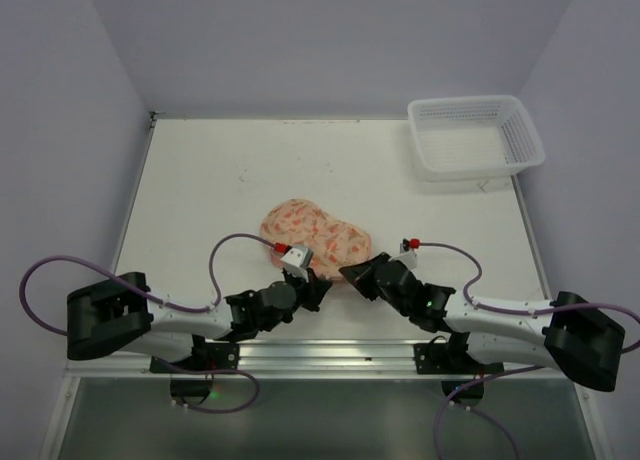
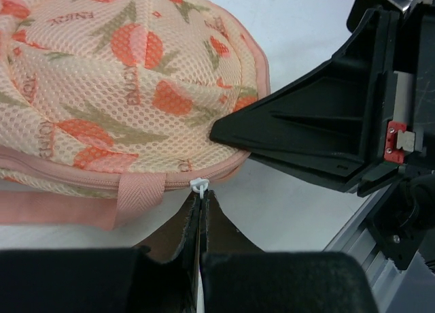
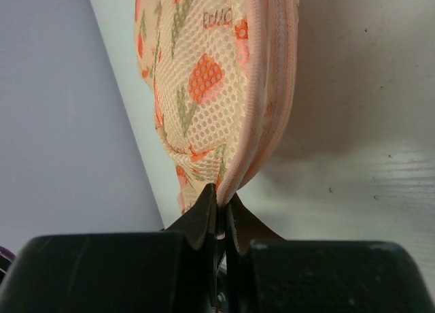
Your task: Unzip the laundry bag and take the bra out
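Observation:
The laundry bag (image 1: 315,235), a peach dome with orange print and pink zip trim, lies on the table just beyond both grippers. My left gripper (image 2: 202,196) is shut on the small white zip pull (image 2: 198,185) at the bag's near edge (image 2: 122,88). My right gripper (image 3: 223,197) is shut on the pink seam at the bag's near edge (image 3: 204,75). In the top view the left gripper (image 1: 318,280) and the right gripper (image 1: 350,271) sit close together at the bag's front. The right gripper's black finger (image 2: 306,122) also shows in the left wrist view. The bra is hidden.
A white plastic lattice basket (image 1: 475,135) stands at the table's far right corner. The metal rail (image 1: 350,355) that carries both arm bases runs along the near edge. Lilac walls close in the left, back and right sides.

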Robot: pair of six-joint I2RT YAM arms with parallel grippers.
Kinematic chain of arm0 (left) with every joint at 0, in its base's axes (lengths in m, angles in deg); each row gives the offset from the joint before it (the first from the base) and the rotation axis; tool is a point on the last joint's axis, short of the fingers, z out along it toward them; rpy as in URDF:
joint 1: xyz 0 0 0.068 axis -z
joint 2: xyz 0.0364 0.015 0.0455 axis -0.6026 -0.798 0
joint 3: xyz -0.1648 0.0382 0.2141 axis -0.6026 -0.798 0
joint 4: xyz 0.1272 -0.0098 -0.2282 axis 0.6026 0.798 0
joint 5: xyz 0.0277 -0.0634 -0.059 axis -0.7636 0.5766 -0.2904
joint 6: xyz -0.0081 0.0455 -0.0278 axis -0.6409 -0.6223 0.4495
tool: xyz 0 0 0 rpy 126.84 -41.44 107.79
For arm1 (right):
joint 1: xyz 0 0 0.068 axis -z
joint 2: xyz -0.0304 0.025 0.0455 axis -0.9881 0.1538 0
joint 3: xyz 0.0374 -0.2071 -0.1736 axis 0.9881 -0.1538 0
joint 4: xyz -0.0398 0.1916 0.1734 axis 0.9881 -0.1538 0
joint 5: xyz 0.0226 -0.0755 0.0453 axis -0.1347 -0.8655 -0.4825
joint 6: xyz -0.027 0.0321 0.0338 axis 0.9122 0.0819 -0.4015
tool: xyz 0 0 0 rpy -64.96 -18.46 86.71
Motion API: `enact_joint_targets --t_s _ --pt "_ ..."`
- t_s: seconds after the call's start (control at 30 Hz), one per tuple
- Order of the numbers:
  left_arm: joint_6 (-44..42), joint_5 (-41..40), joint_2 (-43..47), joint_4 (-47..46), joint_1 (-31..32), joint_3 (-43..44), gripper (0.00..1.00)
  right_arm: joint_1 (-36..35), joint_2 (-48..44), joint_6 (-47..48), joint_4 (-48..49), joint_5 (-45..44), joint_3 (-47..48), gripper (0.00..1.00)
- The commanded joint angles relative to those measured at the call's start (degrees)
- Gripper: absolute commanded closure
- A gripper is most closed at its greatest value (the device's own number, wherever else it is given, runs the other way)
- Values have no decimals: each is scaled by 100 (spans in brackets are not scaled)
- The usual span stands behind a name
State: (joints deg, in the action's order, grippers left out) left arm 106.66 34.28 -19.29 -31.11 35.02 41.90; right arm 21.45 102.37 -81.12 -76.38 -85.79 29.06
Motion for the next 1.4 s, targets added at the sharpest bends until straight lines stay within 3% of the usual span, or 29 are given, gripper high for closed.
enact_joint_targets --t_s 0.0,0.27,0.47,0.8,1.37 --pt "-68 -94 131 -370 26 -91 100 -15 -60 31 180 -479 15 100" --pt "380 -437 465 35 -307 -468 100 81 -2342 -268 -1234 -1199 -582 100" --pt "363 -657 782 394 -361 -469 100 222 -3276 -224 -1877 -1288 -723 100" --pt "661 -1053 1247 1123 -466 -539 100 485 -3805 -215 -2194 -1261 -908 100" --pt "626 -1694 2346 2591 -563 -425 100 1355 -3612 126 -2282 -875 -838 100"
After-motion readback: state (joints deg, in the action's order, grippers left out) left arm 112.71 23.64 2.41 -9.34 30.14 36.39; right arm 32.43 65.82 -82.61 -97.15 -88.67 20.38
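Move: The left fingers already hold the zipper pull beside the bag's right end. The zip runs away along the near edge towards its other end, about 13 cm to the left, 8 cm ahead and slightly lower. The strap crosses it some 2 cm ahead and 2 cm left; the bag's middle is about 10 cm ahead, 2 cm left. From the right fingers, already shut on the rim, the pull is 4 cm left and 2 cm back, the bag's middle 8 cm ahead and 6 cm left. Still pinching the zipper pull, the left fingers draw it along the zip to the left, about 9 cm and slightly forward, turning some 15 degrees counter-clockwise. Against this the right fingers keep the rim pinched and haul it about 10 cm to the right, first rising roughly 5 cm and then sinking back halfway, while that hand turns about 15 degrees clockwise. ##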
